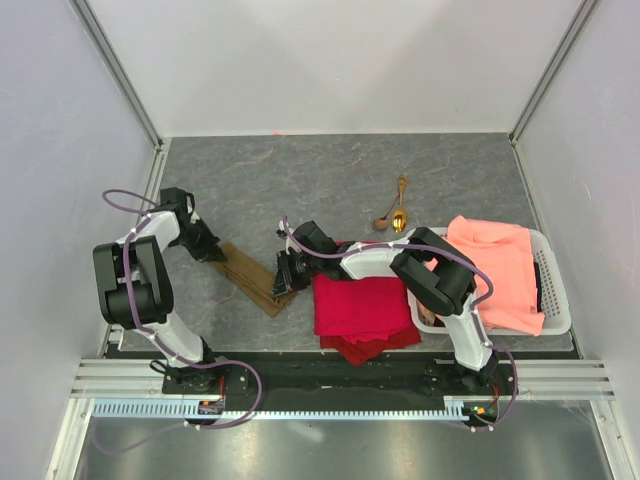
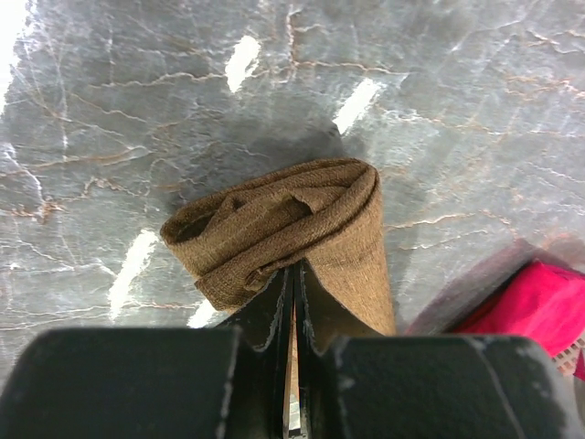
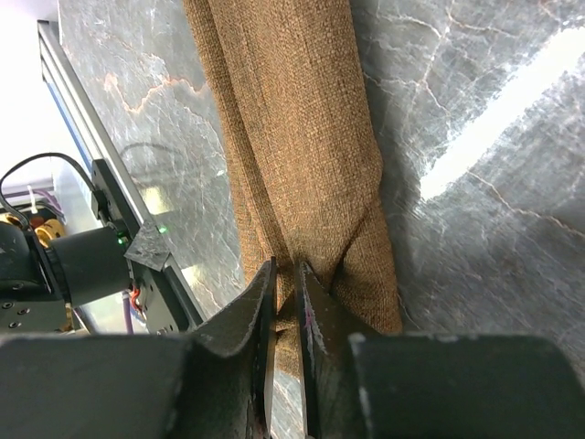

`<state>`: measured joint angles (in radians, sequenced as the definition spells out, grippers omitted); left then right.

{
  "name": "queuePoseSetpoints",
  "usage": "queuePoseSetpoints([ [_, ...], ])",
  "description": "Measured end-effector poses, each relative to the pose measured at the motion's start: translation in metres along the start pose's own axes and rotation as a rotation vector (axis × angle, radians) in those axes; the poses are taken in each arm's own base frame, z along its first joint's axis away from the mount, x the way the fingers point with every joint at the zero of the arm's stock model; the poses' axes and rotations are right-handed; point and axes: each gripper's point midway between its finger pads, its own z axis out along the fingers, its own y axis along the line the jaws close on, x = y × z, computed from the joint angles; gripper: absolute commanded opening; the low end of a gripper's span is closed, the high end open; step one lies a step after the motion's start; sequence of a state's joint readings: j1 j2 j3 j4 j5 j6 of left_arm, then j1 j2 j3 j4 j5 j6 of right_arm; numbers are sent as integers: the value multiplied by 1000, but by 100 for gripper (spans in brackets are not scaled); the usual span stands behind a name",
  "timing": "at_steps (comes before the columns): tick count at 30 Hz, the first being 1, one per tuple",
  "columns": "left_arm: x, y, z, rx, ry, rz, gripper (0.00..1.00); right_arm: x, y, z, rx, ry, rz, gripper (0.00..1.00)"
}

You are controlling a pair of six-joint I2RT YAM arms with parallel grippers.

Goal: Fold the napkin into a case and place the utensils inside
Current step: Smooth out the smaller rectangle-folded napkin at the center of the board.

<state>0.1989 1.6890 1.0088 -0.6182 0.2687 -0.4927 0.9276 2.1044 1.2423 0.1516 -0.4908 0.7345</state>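
Observation:
The olive-brown napkin lies as a narrow folded strip running diagonally on the grey table, left of centre. My left gripper is shut on its upper-left end; in the left wrist view the napkin bunches into rolled layers just ahead of the left gripper. My right gripper is shut on the lower-right end, and in the right wrist view the napkin puckers where the right gripper pinches it. The two gold utensils lie together on the table at the back, right of centre, away from both grippers.
A bright red cloth lies folded near the front edge under the right arm, with a corner of the red cloth showing in the left wrist view. A white basket at the right holds a salmon-orange cloth. Metal frame posts border the table.

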Motion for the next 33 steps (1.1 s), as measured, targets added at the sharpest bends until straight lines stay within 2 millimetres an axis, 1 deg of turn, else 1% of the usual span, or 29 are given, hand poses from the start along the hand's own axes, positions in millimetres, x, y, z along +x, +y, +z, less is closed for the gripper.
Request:
queuePoseSetpoints([
  [4,0,2,1,-6,0,2,7,-3,4,-5,7,-4,-10,21],
  [9,-1,2,1,-7,-1,3,7,-16,24,-11,-23,-34,-39,20],
  [11,-1,2,1,-7,-1,3,7,-16,28,-10,-33,-38,-40,20],
  [13,-1,2,1,-7,-1,3,7,-11,24,-8,-38,-40,-35,19],
  [15,-1,2,1,-7,-1,4,7,1,16,-7,-28,-26,-22,18],
  [16,-1,2,1,-7,-1,5,7,12,6,-6,-12,-7,-4,18],
  [18,0,2,1,-7,0,4,7,18,1,-6,-10,0,9,18],
  [25,0,2,1,-4,1,6,7,15,4,-6,-16,0,2,21],
  [27,0,1,0,0,2,7,7,8,11,-6,-16,0,-7,22],
  [29,0,1,0,3,2,10,7,-6,24,-6,-36,-16,-25,23],
  [31,0,-1,0,11,4,13,7,-30,44,-1,-77,-55,-61,23],
  [33,0,-2,0,21,6,15,7,-56,62,8,-117,-95,-95,23],
])
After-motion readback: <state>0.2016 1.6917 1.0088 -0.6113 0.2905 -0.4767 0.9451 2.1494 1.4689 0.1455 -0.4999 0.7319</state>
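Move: The folded napkin runs slantwise between the hands. Its middle lies about 6 cm to the left of the right hand and 3 cm farther out, roughly 1 cm lower, with that hand already at its near right end. The red cloths are centred some 19 cm to the right, level with the hand; the utensils lie about 26 cm right and 19 cm farther out. From the left hand, the napkin's middle is about 7 cm right and 4 cm back. Up about 3 cm off the napkin's near right end, then down and back onto it about 1.5 cm nearer the base, the right hand pats with nearly shut fingertips and pauses there. It then lifts away quickly, rising some 6 cm while swinging about 6 cm left and 4 cm forward over the napkin's middle. The left hand stays put, its fingertips still at the far left end. ##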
